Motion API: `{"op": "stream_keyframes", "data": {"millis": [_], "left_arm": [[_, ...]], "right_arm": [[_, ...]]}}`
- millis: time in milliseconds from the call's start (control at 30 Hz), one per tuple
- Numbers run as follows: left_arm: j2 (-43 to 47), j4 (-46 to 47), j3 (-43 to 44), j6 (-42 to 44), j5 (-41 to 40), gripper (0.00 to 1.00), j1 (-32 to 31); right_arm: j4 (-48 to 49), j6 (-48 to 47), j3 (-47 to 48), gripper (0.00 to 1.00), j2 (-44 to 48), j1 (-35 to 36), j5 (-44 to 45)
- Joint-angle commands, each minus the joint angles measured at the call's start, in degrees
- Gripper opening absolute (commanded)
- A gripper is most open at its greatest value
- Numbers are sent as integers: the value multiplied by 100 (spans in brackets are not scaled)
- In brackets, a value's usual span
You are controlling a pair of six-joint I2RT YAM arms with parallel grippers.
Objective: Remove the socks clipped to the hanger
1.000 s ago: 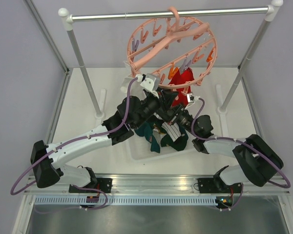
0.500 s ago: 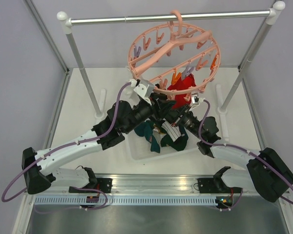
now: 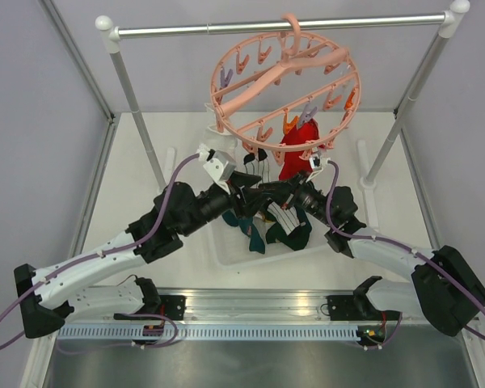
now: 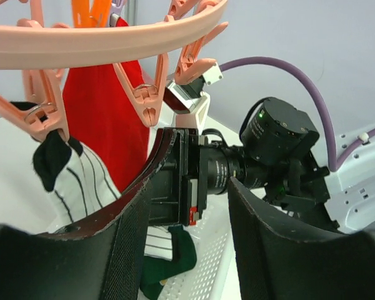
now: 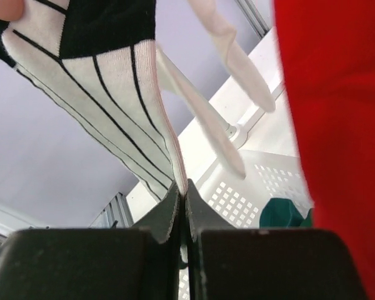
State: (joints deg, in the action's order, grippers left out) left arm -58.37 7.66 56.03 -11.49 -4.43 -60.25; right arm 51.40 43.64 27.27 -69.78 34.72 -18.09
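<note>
The pink ring hanger (image 3: 284, 87) hangs by its hook from the rail. A red sock (image 3: 296, 148) and a white black-striped sock (image 3: 259, 167) hang from its near clips. My right gripper (image 3: 272, 192) is shut on the striped sock's lower edge (image 5: 106, 87), with the fabric pinched at the fingertips (image 5: 182, 199). The red sock (image 5: 337, 112) hangs beside it. My left gripper (image 4: 187, 219) is open and empty, just below the ring (image 4: 112, 37). It faces the red sock (image 4: 106, 119), the striped sock (image 4: 81, 178) and the right gripper's body. Dark teal socks (image 3: 268, 230) lie in the tray.
The white perforated tray (image 3: 226, 252) sits under the hanger, between both arms. The silver rail (image 3: 194, 29) on two white-capped posts (image 3: 141, 121) spans the back. Free clips (image 4: 147, 103) dangle from the ring close to my left fingers. Grey walls stand on both sides.
My left gripper has come down and back from the ring's near-left edge. The ring hangs much as before. The right gripper stays shut on the striped sock.
</note>
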Motion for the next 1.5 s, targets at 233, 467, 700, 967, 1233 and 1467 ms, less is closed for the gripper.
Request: {"op": "stream_keyframes", "data": {"millis": [233, 467, 700, 967, 1233, 1467], "left_arm": [[818, -476, -250, 33, -1235, 52, -22], [713, -248, -277, -20, -2017, 51, -13], [371, 209, -136, 67, -1913, 58, -13], [-42, 1078, -84, 94, -2299, 59, -13], [-306, 1641, -31, 182, -2352, 59, -22], [-491, 2011, 13, 261, -2510, 59, -22]], "right_arm": [[-401, -347, 200, 1, 394, 8, 138], [-762, -540, 244, 1, 675, 8, 262], [-798, -523, 165, 1, 861, 17, 376], [-719, -435, 147, 1, 887, 8, 411], [-736, -444, 156, 1, 896, 17, 438], [-736, -435, 174, 1, 904, 17, 446]]}}
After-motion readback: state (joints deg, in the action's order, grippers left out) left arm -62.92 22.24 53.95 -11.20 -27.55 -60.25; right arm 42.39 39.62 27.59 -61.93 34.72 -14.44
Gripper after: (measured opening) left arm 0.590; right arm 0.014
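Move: The pink clip holding the striped sock is about 10 cm straight ahead of the open left hand and some 3 cm above it. From the same hand, the red sock hangs about 12 cm ahead and 8 cm right, the white sock about 10 cm ahead and 9 cm left. The right hand already pinches the striped sock; the clip is about 11 cm above it and 3 cm ahead, neither left nor right. Left hand, open, swings left then forward about 6 cm, turning counter-clockwise towards the clip; right keeps pinching sock. ##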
